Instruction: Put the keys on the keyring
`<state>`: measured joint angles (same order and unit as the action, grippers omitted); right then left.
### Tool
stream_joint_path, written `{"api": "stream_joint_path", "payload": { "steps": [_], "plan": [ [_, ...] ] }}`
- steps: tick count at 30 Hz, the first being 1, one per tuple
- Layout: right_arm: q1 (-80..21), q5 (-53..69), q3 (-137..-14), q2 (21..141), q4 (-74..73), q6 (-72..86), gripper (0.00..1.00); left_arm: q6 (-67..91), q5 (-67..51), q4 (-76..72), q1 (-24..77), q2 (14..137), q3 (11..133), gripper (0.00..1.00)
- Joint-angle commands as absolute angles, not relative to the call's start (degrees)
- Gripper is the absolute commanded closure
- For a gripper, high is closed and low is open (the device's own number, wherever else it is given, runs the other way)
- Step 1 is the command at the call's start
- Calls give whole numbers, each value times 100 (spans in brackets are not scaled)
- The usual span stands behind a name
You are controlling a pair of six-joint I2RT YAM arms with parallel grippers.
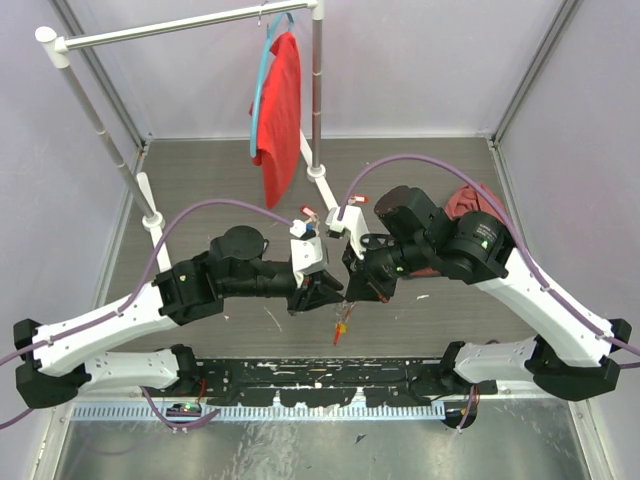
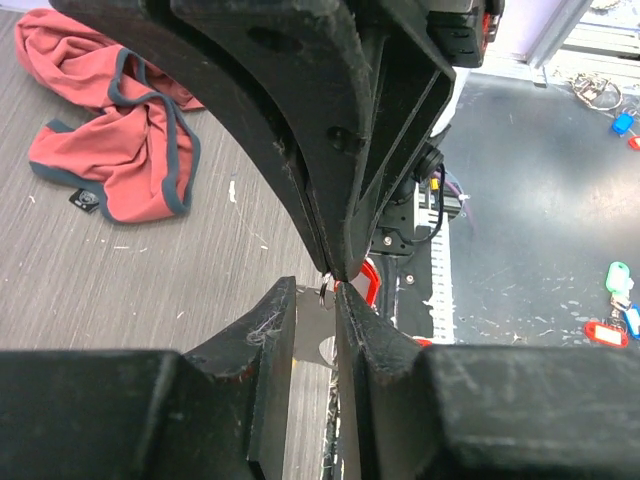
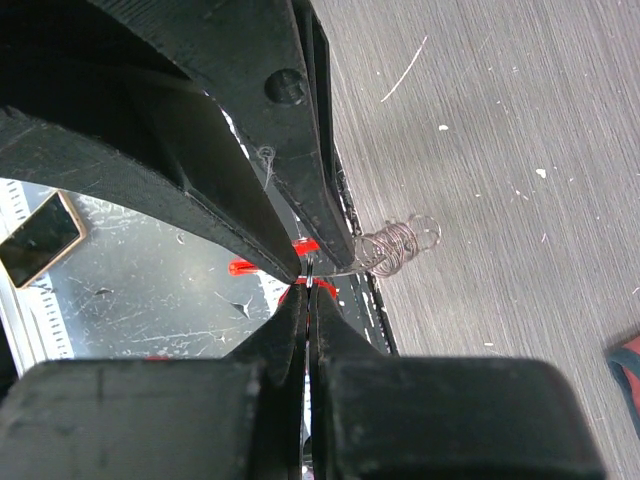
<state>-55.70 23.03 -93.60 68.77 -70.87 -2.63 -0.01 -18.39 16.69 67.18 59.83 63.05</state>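
Observation:
My left gripper (image 2: 316, 295) and right gripper (image 3: 308, 290) meet tip to tip above the middle of the table, as the top view shows. A flat silvery key (image 2: 313, 335) spans the narrow gap between the left fingers and touches both. The right gripper is shut on a thin wire of the keyring, whose coiled chain (image 3: 398, 245) hangs just beside its tips. The keyring's red plastic piece (image 1: 341, 328) dangles below both grippers. Small ring at the key's top sits right at the right gripper's tips.
Loose keys with blue, green and red tags (image 2: 618, 300) lie on the dark metal area. Two more tagged keys (image 1: 305, 213) lie behind the arms. A red cloth (image 2: 115, 150) lies crumpled on the table. A red shirt (image 1: 280, 110) hangs from the rack (image 1: 170, 30). A phone (image 3: 38, 240) lies nearby.

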Motion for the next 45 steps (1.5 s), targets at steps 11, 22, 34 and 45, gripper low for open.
{"api": "stream_joint_path", "payload": {
  "steps": [11, 22, 34, 45],
  "plan": [
    [-5562, 2424, -9319, 6601, -6701, -274, 99, -55, -2121, 1491, 6740, 6173, 6592, 68],
    [-5562, 2306, -9235, 6517, -6553, -205, 99, 28, -2077, 1346, 6741, 6125, 6584, 100],
    [-5562, 644, -8763, 5552, -5496, 1294, 66, 413, -1405, 949, 6737, 5852, 6223, 100],
    [-5556, 393, -7380, 4505, -3887, 2893, 65, 662, -927, 473, 6747, 5691, 5903, 100]
  ]
}}
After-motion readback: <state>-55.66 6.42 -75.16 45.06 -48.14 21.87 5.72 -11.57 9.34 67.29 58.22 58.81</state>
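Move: The held end of the keyring sits between the left hand's parted fingertips, about 1 cm right of and 1 cm below that hand's point, and is right at the tips of the right hand. Its red tag dangles some 13 cm below the left hand and 3 cm back. The black key lies on the table about 23 cm ahead of the left hand, 18 cm to its left and 30 cm down. Easing barely a centimetre right and down, the left hand shuts its fingers on the keyring's end while the right still grips it. The right hand then opens and backs off about 5 cm, up and to the right with some forward, its fingers tipping up and swinging clockwise, some 25 degrees each. Keeping its pinch, the left rises a little, sinks back and goes about 2 cm forward. ##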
